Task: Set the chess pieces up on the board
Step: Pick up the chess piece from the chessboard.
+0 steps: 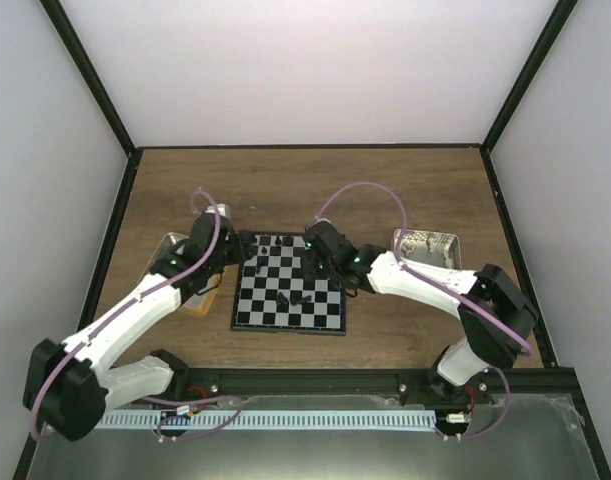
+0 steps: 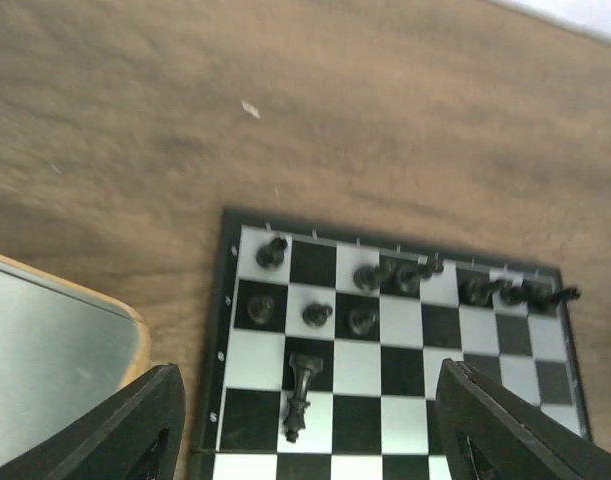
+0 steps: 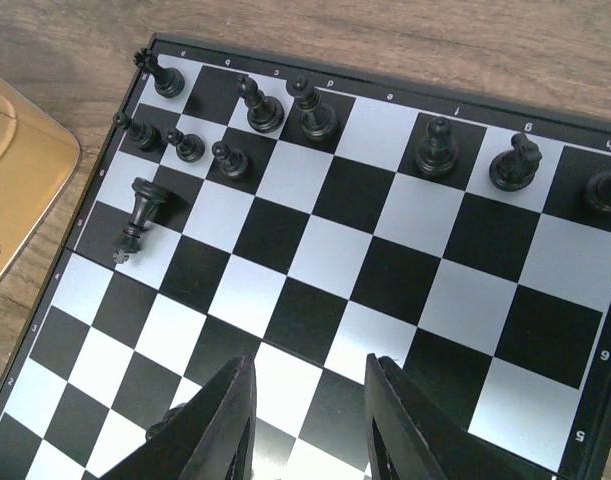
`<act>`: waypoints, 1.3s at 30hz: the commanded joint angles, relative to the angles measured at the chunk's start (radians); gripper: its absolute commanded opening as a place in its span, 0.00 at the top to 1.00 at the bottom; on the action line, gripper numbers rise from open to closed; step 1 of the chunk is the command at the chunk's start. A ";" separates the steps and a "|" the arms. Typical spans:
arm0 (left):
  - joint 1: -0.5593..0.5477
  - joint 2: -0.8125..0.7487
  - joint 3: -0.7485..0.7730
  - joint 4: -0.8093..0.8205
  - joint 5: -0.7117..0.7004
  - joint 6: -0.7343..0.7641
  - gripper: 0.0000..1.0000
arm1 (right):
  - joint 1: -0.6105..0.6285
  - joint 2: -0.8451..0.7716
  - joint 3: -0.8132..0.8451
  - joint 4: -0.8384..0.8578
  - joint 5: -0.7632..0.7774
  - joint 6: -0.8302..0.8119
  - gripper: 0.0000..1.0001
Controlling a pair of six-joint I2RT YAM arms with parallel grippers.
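The board (image 1: pixel 290 295) lies mid-table, with small black chess pieces (image 1: pixel 272 241) standing along its far rows. In the left wrist view several pieces (image 2: pixel 363 320) stand in two rows and one taller piece (image 2: pixel 300 395) lies on its side. My left gripper (image 2: pixel 310 440) is open and empty, its jaws wide apart above the board's left side (image 2: pixel 405 370). My right gripper (image 3: pixel 310 365) is open and empty above bare squares of the board (image 3: pixel 385 260). The same fallen piece (image 3: pixel 140 220) lies at the left in the right wrist view, beside standing pieces (image 3: pixel 305 110).
A yellow-rimmed tray (image 2: pixel 45 340) sits left of the board and also shows in the right wrist view (image 3: pixel 15 180). A metallic tray (image 1: pixel 430 248) stands to the right. More pieces (image 1: pixel 295 298) lie on the near half of the board. One piece (image 3: pixel 165 420) is half hidden behind my right gripper's left finger.
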 commanded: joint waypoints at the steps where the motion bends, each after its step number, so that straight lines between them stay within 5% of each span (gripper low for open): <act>1: -0.004 0.121 0.024 -0.005 0.128 0.007 0.30 | -0.009 -0.046 -0.036 0.077 -0.017 0.017 0.68; 11: -0.037 0.460 0.169 -0.056 0.137 0.099 0.41 | -0.026 -0.097 -0.099 0.107 -0.031 0.000 0.68; 18: -0.051 0.613 0.250 -0.133 0.094 0.112 0.56 | -0.031 -0.117 -0.114 0.109 -0.023 0.004 0.68; 39: -0.068 0.682 0.273 -0.122 0.005 0.103 0.65 | -0.032 -0.123 -0.119 0.100 -0.017 0.005 0.68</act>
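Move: From the left hand, the lying chess piece is about 4 cm to the right, only some 1 cm ahead and roughly 16 cm below, its base pointing away from the robot. Just beyond it stand two pawns: one about 5 cm ahead of the hand and 5 cm right, the other 5 cm ahead and 2 cm right. The rook stands about 8 cm ahead and 2 cm right. From the right hand, the lying piece is some 10 cm left, 4 cm ahead and 10 cm below. Drop the left gripper about 15 cm onto the lying chess piece, swinging some 5 cm to the right on the way and tipping the fingers roughly 25 degrees steeper towards the board. Narrow the fingers to about half their opening as you sink, so they straddle the piece near its base, then stay low there without closing. ##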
